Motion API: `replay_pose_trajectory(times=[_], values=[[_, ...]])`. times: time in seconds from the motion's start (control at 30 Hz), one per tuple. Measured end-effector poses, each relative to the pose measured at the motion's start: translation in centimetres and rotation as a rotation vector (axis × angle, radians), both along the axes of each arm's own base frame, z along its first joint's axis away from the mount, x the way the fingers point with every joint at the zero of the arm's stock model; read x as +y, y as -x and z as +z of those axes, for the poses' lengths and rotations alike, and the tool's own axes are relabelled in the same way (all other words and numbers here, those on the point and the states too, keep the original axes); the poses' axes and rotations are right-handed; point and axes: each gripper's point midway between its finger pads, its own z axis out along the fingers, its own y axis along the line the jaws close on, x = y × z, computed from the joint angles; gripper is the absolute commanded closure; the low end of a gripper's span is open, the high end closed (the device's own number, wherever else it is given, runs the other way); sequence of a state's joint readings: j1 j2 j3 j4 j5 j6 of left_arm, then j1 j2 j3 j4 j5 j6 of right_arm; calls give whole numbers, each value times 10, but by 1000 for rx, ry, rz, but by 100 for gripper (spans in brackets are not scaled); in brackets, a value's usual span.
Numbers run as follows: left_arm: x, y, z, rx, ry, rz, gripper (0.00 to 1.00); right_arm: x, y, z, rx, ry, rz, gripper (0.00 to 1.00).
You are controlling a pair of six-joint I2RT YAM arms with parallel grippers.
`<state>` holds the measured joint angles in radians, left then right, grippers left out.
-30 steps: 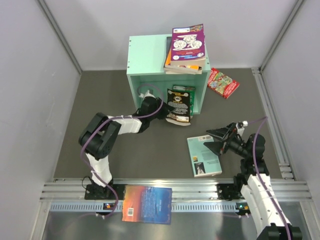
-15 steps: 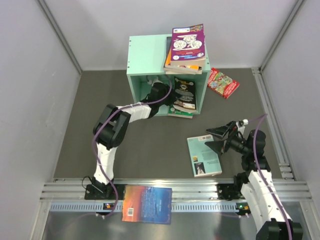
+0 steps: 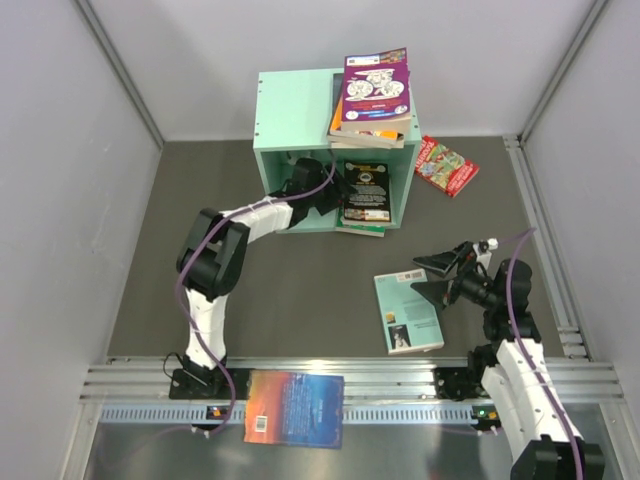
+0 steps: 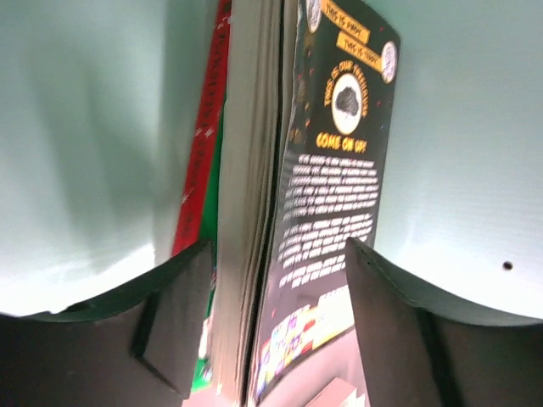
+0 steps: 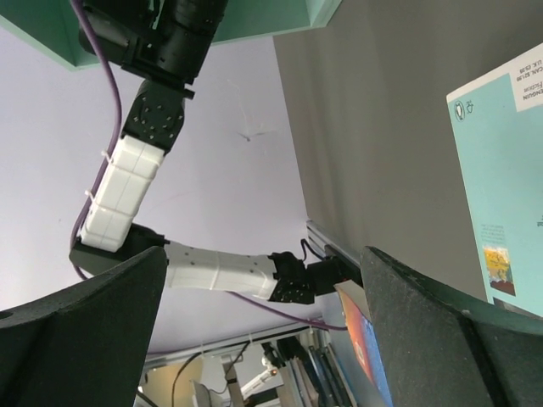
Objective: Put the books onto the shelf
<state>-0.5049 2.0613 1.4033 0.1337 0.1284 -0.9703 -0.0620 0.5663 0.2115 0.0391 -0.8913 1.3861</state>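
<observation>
The mint-green shelf (image 3: 290,110) stands at the back of the mat, open front toward me, with a purple-topped stack of books (image 3: 373,95) on its roof. My left gripper (image 3: 333,190) reaches into the opening. In the left wrist view its jaws (image 4: 278,246) stand open on either side of a black book (image 4: 335,161), lying flat on red and green books (image 4: 204,144). My right gripper (image 3: 428,276) hangs open and empty over a teal book (image 3: 407,311). A red book (image 3: 446,166) lies right of the shelf.
A blue-orange book (image 3: 295,408) lies on the metal rail between the arm bases. Grey walls close in the dark mat on three sides. The right wrist view shows the left arm's white links (image 5: 127,195) and the teal book (image 5: 501,170).
My left arm has pushed the black book from in front of the shelf into its opening and left it lying flat, and its jaws have opened. The right arm has barely moved.
</observation>
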Motion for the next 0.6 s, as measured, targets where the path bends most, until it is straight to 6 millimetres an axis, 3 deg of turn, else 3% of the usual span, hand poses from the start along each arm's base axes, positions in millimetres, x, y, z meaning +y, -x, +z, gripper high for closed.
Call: replay_pose_trajectory(times=[0.27, 0.47, 0.6], values=[[27, 30, 3, 39, -117, -1, 28, -4, -7, -7, 14, 64, -14, 2], [50, 68, 8, 63, -155, -10, 28, -9, -12, -13, 35, 128, -30, 3], [61, 97, -1, 90, -181, -45, 28, -24, -26, -15, 82, 301, -52, 3]])
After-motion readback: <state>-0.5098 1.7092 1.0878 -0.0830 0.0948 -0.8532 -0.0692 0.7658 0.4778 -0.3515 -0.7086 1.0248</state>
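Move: Out at the shelf, the left hand is open beside the black book it has set there: the book's middle is about 5 cm to the right, 1 cm farther in and 4 cm below, with the green book under it, some 7 cm below the hand. From this hand the turquoise book on the table is roughly 29 cm back, 16 cm right and 9 cm lower. From the right hand it lies about 4 cm back, 2 cm left and 15 cm below. Drawing back out of the shelf's mouth, the left hand moves about 10 cm back and 6 cm to its left, nearly level and gathering speed, away from the black book; its fingers stay open and the wrist rolls some 10 degrees, left side up. High above the turquoise book, the wide-open right hand eases about 3 cm forward and right, sinking slightly and, mostly late on, rolling its left side down. ##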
